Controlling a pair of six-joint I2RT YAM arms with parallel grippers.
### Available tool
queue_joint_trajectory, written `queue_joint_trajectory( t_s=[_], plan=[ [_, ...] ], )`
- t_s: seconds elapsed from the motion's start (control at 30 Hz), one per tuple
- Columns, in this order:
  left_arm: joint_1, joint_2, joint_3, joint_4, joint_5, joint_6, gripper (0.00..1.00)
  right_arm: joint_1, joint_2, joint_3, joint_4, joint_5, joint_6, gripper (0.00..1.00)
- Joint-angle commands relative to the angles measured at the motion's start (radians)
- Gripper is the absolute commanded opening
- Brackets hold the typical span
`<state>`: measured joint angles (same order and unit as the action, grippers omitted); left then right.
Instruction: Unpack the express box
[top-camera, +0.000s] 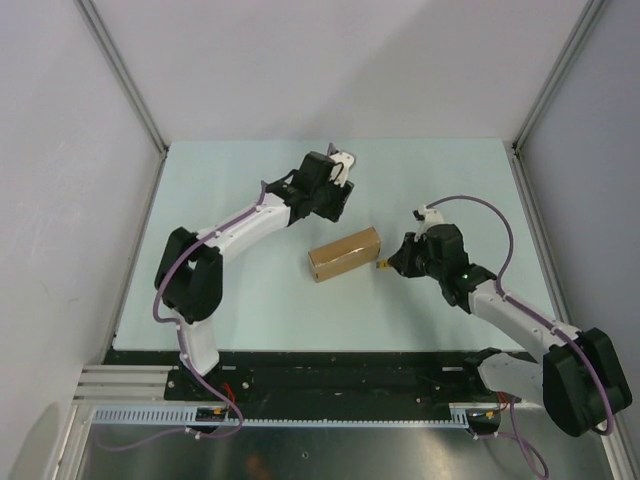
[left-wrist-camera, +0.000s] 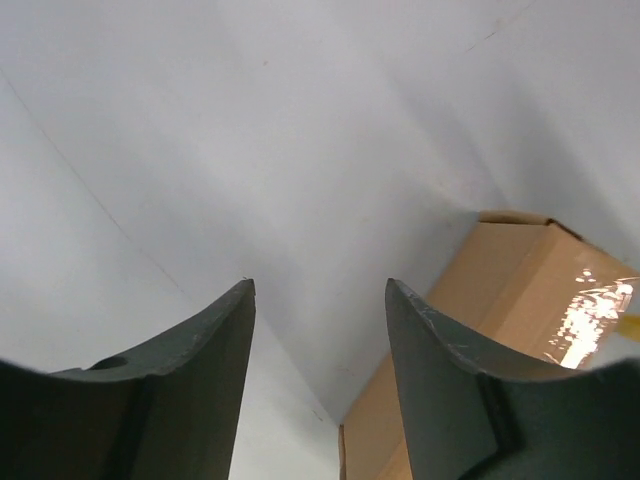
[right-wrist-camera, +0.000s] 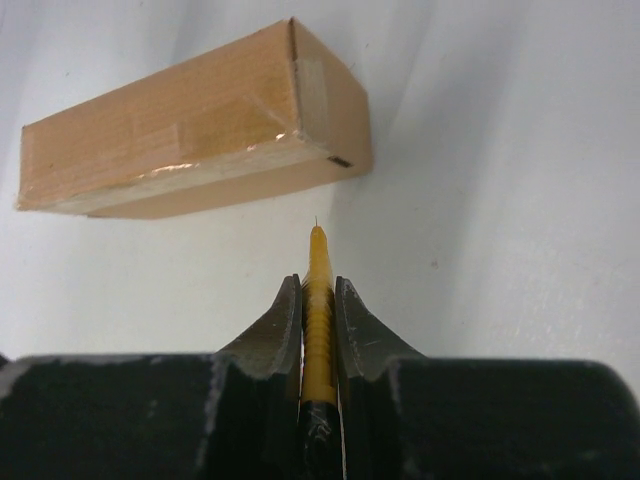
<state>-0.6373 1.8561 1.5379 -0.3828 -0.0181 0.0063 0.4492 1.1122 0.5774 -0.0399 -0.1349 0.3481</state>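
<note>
The express box (top-camera: 344, 254) is a closed, taped brown carton lying on the table between both arms. It also shows in the right wrist view (right-wrist-camera: 190, 125) and in the left wrist view (left-wrist-camera: 500, 320). My right gripper (top-camera: 393, 264) is shut on a slim yellow utility knife (right-wrist-camera: 318, 300). The knife tip points at the box's near right end, a small gap away. My left gripper (top-camera: 335, 205) is open and empty, above and behind the box; its fingers (left-wrist-camera: 190, 380) frame bare table.
The pale green table (top-camera: 250, 190) is walled by white panels at the back and sides. A black rail with cables (top-camera: 330, 375) runs along the near edge by the arm bases.
</note>
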Motion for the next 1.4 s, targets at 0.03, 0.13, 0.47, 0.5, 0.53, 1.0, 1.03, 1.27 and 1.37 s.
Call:
queue_joint_trajectory(
  t_s=[0.03, 0.13, 0.47, 0.5, 0.53, 1.0, 1.03, 1.27, 1.37],
  plan=[
    [0.028, 0.005, -0.076, -0.001, -0.062, -0.114, 0.58, 0.003, 0.06, 0.048, 0.158, 0.122, 0.008, 0.0],
    [0.07, -0.012, -0.131, -0.002, 0.007, -0.152, 0.55, -0.004, 0.13, 0.091, 0.196, 0.127, 0.0, 0.0],
    [0.145, -0.083, -0.295, 0.001, 0.24, -0.177, 0.34, -0.003, 0.336, 0.24, 0.313, 0.087, -0.012, 0.0],
    [0.145, -0.092, -0.324, -0.001, 0.239, -0.174, 0.33, -0.003, 0.354, 0.255, 0.324, 0.08, -0.015, 0.0],
    [0.145, -0.112, -0.338, -0.001, 0.241, -0.175, 0.32, -0.004, 0.386, 0.268, 0.333, 0.051, -0.014, 0.0],
    [0.145, -0.255, -0.513, 0.119, 0.394, -0.261, 0.32, 0.009, 0.623, 0.47, 0.38, -0.219, -0.078, 0.0],
    [0.145, -0.265, -0.522, 0.127, 0.382, -0.264, 0.32, 0.013, 0.629, 0.484, 0.379, -0.224, -0.075, 0.0],
    [0.145, -0.307, -0.529, 0.16, 0.383, -0.255, 0.35, 0.011, 0.653, 0.548, 0.33, -0.233, -0.07, 0.0],
    [0.149, -0.32, -0.512, 0.16, 0.302, -0.236, 0.35, 0.009, 0.635, 0.571, 0.275, -0.177, -0.08, 0.0]
  ],
)
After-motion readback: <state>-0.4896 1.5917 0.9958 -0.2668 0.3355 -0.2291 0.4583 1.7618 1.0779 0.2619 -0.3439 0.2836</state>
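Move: Behind and below the left hand lies the express box, its middle about 9 cm back, level with it left to right, and some 12 cm down; the yellow cutter in the right grip is roughly 13 cm back, 9 cm right and 5 cm down from the left hand. From the right hand, the box's middle is about 6 cm ahead, 11 cm left and 7 cm below. Dropping some 10 cm while going left and back, the left hand tips its fingers about 25 degrees farther down and half closes them, then draws farther back and rises slightly beside the box's left long side. The right hand keeps its hold on the cutter, goes forward about 13 cm, then left about 10 cm, turning counter-clockwise, to bring the tip to the box's far part; whether it touches can't be seen. ##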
